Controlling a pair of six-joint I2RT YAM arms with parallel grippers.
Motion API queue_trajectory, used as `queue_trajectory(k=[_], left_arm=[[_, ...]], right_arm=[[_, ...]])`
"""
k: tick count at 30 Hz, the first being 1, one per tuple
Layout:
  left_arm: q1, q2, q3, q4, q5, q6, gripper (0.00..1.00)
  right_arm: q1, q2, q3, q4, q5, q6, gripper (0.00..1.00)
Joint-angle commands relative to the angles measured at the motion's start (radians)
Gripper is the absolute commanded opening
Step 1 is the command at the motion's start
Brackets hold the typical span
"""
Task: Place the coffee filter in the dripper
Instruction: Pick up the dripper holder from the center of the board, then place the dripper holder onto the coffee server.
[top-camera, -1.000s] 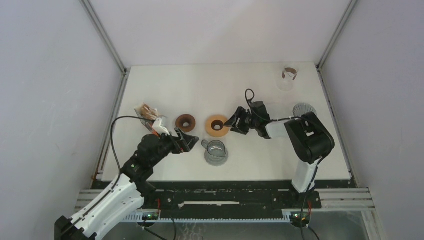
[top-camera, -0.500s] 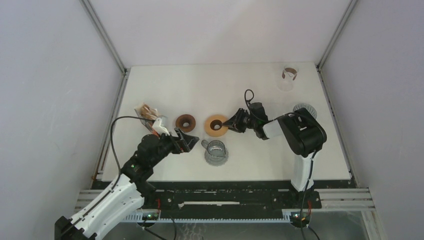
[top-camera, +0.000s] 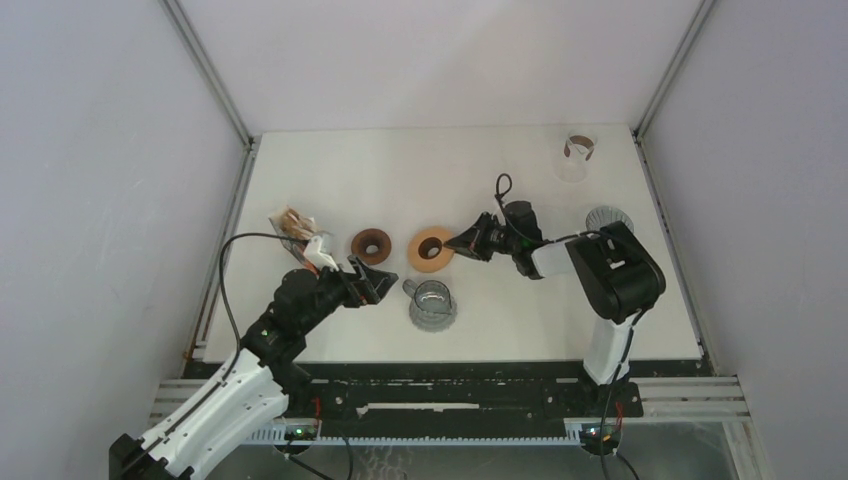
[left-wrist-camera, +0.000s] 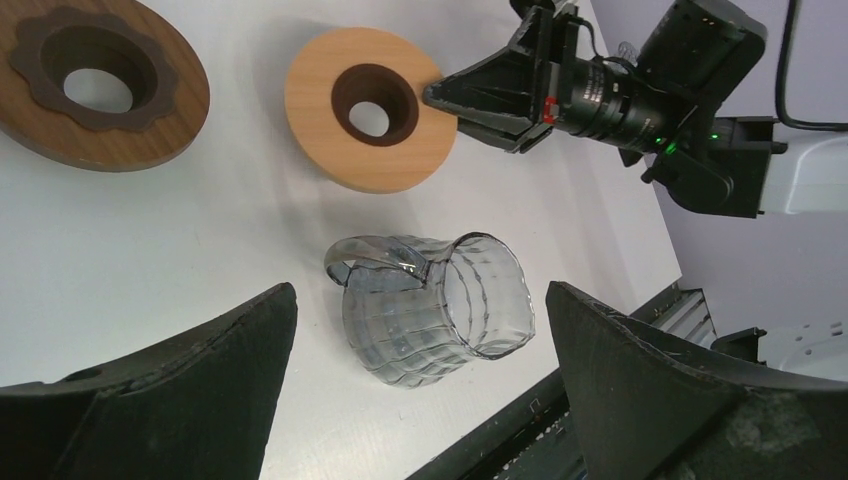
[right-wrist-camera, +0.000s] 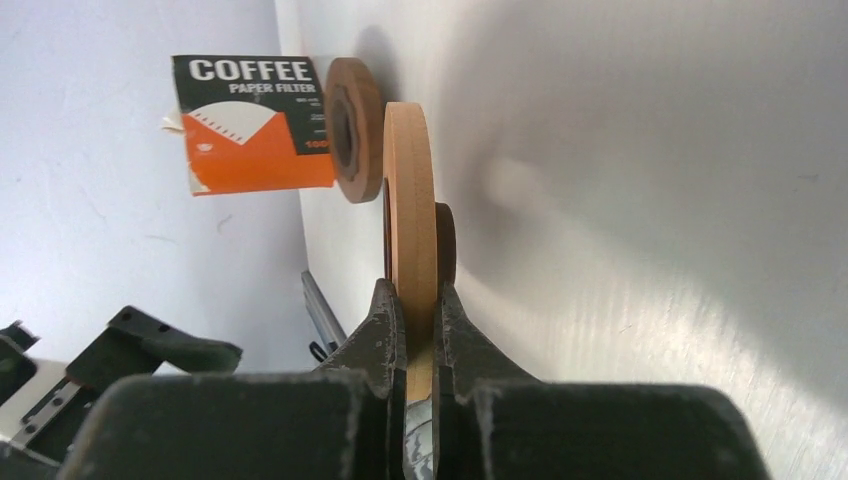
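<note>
The coffee filter pack, orange and black, lies at the table's left; its label shows in the right wrist view. A clear ribbed glass jug with a handle stands near the front middle. In the left wrist view the jug sits just below and between my left gripper's wide-open jaws. My left gripper holds nothing. My right gripper is shut on the rim of a light wooden ring. Both fingers pinch the ring's edge.
A dark wooden ring lies left of the light one, beside the filter pack. A ribbed round piece sits behind my right arm. A clear cup with a brown band stands at the back right corner.
My right gripper has closed from open onto the near edge of the light wooden ring. The left arm and the jug have not moved.
</note>
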Motion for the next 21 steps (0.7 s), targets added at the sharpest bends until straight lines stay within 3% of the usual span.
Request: queue_trajectory(k=[1,21], left_arm=[[-0.004,-0.020,-0.010,0.034,-0.011,-0.022,0.99],[-0.003,-0.085,-0.013,0.045,-0.043,-0.099,0.97]], right_arm=[[-0.022,-0.118,-0.013,0.067,-0.054,0.029,0.00],[-0.057,-0.531,-0.093,-0.116,-0.175,0.004,0.00]])
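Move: The right hand, already holding the pale wooden dripper holder by its right rim just off the table, has the glass jug, its likely next place, about 12 cm back and 3 cm left, roughly level. The dark wooden ring sits some 16 cm left, 1 cm farther out and 4 cm lower; the filter pack about 29 cm left and 2 cm ahead, 1 cm lower. From the left hand the jug is 8 cm right, 1 cm ahead, 11 cm below. Upward and quickly, the right hand lifts the pinched dripper holder about 14 cm clear of the table, first almost straight up, then easing back some 3–4 cm and a little right as the climb slows. The wrist tips the fingers up by roughly 15 degrees, grip kept shut on the rim. The open, empty left hand rises nearly 2 cm. ##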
